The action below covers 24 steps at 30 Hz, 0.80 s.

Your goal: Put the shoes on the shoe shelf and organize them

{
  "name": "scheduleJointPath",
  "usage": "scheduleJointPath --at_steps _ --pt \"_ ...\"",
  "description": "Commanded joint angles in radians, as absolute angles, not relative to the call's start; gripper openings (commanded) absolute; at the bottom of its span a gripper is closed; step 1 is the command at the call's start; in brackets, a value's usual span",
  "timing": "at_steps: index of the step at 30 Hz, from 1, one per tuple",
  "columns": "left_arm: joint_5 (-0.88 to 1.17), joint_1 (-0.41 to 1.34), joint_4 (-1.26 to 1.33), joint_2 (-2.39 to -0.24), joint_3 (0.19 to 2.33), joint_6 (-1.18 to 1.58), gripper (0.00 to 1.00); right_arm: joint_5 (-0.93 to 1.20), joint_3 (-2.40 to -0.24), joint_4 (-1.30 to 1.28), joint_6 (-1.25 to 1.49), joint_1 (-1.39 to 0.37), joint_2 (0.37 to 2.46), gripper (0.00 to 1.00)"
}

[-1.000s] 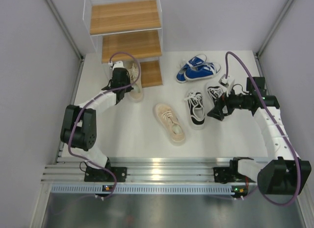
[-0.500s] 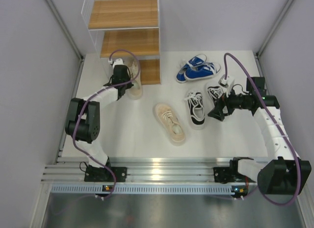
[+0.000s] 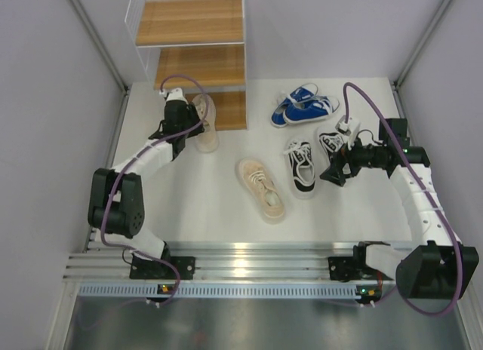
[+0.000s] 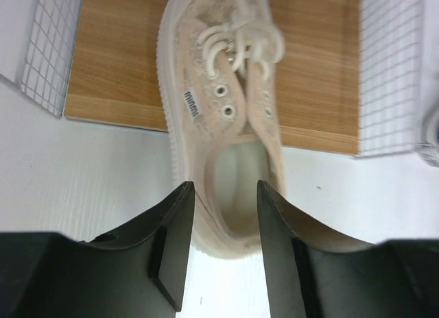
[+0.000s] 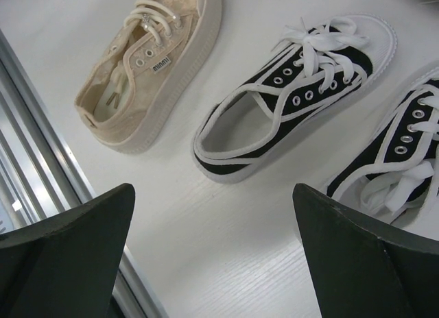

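The shoe shelf [image 3: 192, 22] stands at the back left, its lowest board [image 4: 116, 71] on the table. One beige shoe [image 4: 219, 78] lies with its toe on that board and its heel on the table. My left gripper [image 4: 224, 188] is opening at this shoe's heel collar; in the top view the gripper [image 3: 185, 124] is beside the shoe [image 3: 204, 124]. The other beige shoe [image 3: 262, 188] lies mid-table. Two black-and-white shoes [image 3: 302, 165] [image 3: 330, 142] lie right of it, and the blue pair [image 3: 304, 107] lies behind them. My right gripper [image 5: 212, 188] is open and empty above the table by the nearer black-and-white shoe [image 5: 295, 92].
White wire mesh sides [image 4: 48, 44] flank the lowest board. Grey walls [image 3: 60, 101] close in the table left and right. An aluminium rail [image 3: 249, 256] carrying the arm bases runs along the near edge. The two upper shelf boards hold nothing.
My left gripper has moved the beige shoe slightly back and left, further onto the lowest board. The right arm has not moved.
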<state>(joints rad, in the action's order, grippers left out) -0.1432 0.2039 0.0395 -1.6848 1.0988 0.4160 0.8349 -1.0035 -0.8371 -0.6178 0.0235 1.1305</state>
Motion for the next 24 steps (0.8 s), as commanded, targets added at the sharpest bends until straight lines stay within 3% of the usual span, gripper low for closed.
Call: scheduleJointPath --at_steps 1,4,7,12,13,24 --pt "-0.055 0.198 0.086 -1.485 1.002 0.411 0.48 0.847 -1.026 -0.85 -0.66 0.018 1.114 0.99" --pt "-0.008 0.198 0.087 -1.389 0.919 0.414 0.48 0.847 -1.019 -0.857 -0.669 0.018 1.109 0.99" --pt "0.084 0.198 0.101 -1.333 0.825 0.428 0.42 0.848 -1.015 -0.858 -0.678 0.017 1.115 0.99" --pt "0.185 0.199 0.15 -1.348 0.73 0.489 0.05 0.853 -1.017 -0.861 -0.692 0.018 1.127 1.0" --pt "0.211 0.199 0.162 -1.371 0.721 0.498 0.02 0.854 -1.019 -0.861 -0.693 0.017 1.131 0.99" --pt "0.129 0.212 0.215 -1.623 0.817 0.522 0.0 0.851 -1.017 -0.851 -0.7 0.017 1.137 0.99"
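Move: The beige shoe just placed on the bottom shelf lies under the left fingers: its middle is about 5 cm ahead, 2 cm to the right and some 7 cm lower, its heel sticking out towards the robot. The bottom shelf board's middle is roughly 11 cm ahead, 6 cm right and 10 cm below. The other beige shoe stands about 20 cm back and 23 cm right, 8 cm lower. From the right hand, the placed shoe is some 27 cm ahead, 41 cm left and 13 cm below. Back and up off the placed beige shoe, the left hand clears its heel with a rise of about 5 cm, then sinks some 13 cm behind it, ending about 10 cm back and a little right of where it began. On the way the half-open fingers shut on nothing, and the wrist tips down, rolls left side down and swings clockwise, each by roughly 10 degrees, leaving the closed tips low behind the heel. ##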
